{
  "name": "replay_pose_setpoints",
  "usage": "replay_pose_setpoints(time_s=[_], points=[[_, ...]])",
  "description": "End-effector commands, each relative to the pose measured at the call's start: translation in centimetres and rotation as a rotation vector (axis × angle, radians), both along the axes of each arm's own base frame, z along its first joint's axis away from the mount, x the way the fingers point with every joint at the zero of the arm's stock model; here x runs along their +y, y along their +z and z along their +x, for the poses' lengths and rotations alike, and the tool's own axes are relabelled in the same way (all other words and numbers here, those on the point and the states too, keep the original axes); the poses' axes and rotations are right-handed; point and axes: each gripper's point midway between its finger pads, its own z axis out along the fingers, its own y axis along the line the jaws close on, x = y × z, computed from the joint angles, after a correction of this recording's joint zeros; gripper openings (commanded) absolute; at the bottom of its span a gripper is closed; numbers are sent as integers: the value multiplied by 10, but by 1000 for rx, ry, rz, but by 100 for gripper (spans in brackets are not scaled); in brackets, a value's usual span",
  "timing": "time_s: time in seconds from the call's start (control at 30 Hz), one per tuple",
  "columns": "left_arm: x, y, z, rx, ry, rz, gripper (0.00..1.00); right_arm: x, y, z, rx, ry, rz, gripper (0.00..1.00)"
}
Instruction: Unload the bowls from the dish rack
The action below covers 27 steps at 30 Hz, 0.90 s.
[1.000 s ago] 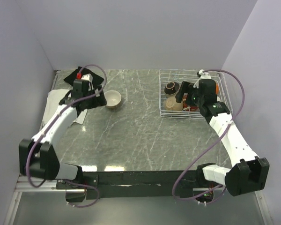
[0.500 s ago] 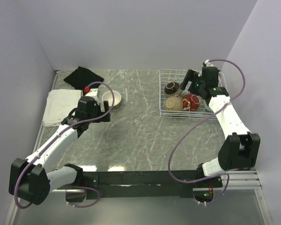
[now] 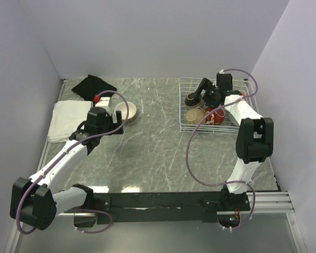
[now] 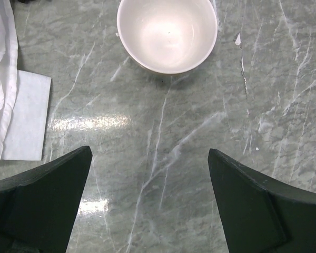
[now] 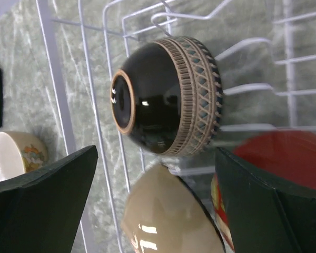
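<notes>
The white wire dish rack [image 3: 182,108] stands at the far right and holds a dark brown bowl [image 3: 193,99], a beige bowl [image 3: 195,116] and a red bowl [image 3: 216,116], all tipped on their sides. My right gripper [image 3: 203,94] is open above the dark bowl [image 5: 163,100], its fingers either side of it and touching nothing; the beige bowl [image 5: 168,216] and red bowl [image 5: 284,153] show below. A cream bowl [image 3: 126,112] stands upright on the table at the left. My left gripper [image 4: 149,153] is open and empty, just short of it [image 4: 167,32].
A folded white cloth [image 3: 68,118] lies at the left edge, also in the left wrist view [image 4: 1,79]. A black cloth [image 3: 94,85] lies in the far left corner. Walls close the table on three sides. Rack wires [image 5: 87,105] run beside the dark bowl.
My left gripper has drawn back from the cream bowl toward me and then stayed still. My right gripper has moved farther and left inside the rack, over the dark bowl.
</notes>
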Motion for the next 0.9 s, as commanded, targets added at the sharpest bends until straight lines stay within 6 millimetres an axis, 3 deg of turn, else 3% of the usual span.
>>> replay_pose_setpoints(time_s=[0.0,0.23,0.57,0.73,0.77,0.83,0.87], points=[[-3,11,8,-54,-15,-3,99,4,22,28,-89,-14,54,100],[-3,11,8,-56,-16,0,99,-5,9,36,-69,-64,14,100],[-5,11,9,-55,-26,-7,99,-16,19,43,-46,-120,-149,100],[-6,10,8,-52,-30,-5,100,-11,14,50,-16,-84,-157,100],[-6,10,9,-55,-31,-6,100,-11,21,55,-27,-79,-157,100],[-6,10,8,-54,-34,-4,99,-8,8,54,21,-48,-165,100],[-6,10,8,-55,-33,-4,100,-8,13,57,15,-46,-166,100]])
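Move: The black patterned bowl, lying on its side in the rack, is about 6 cm ahead of my right hand, 2 cm to its left and 6 cm below it. The tan bowl sits some 9 cm nearer to me than the black bowl, just about in line with it. The red bowl is about 3 cm back from my right hand and 8 cm to its right. From my left hand the black bowl lies roughly 20 cm ahead and 39 cm to the right, 7 cm lower. I carry my empty right hand forward about 5 cm across the rack, from above the tan bowl to over the black one. It sinks slightly at first, then climbs some 2.5 cm as it goes. Late on, its left side dips and it swings a little clockwise, fingers still wide open and clear of the bowls. ##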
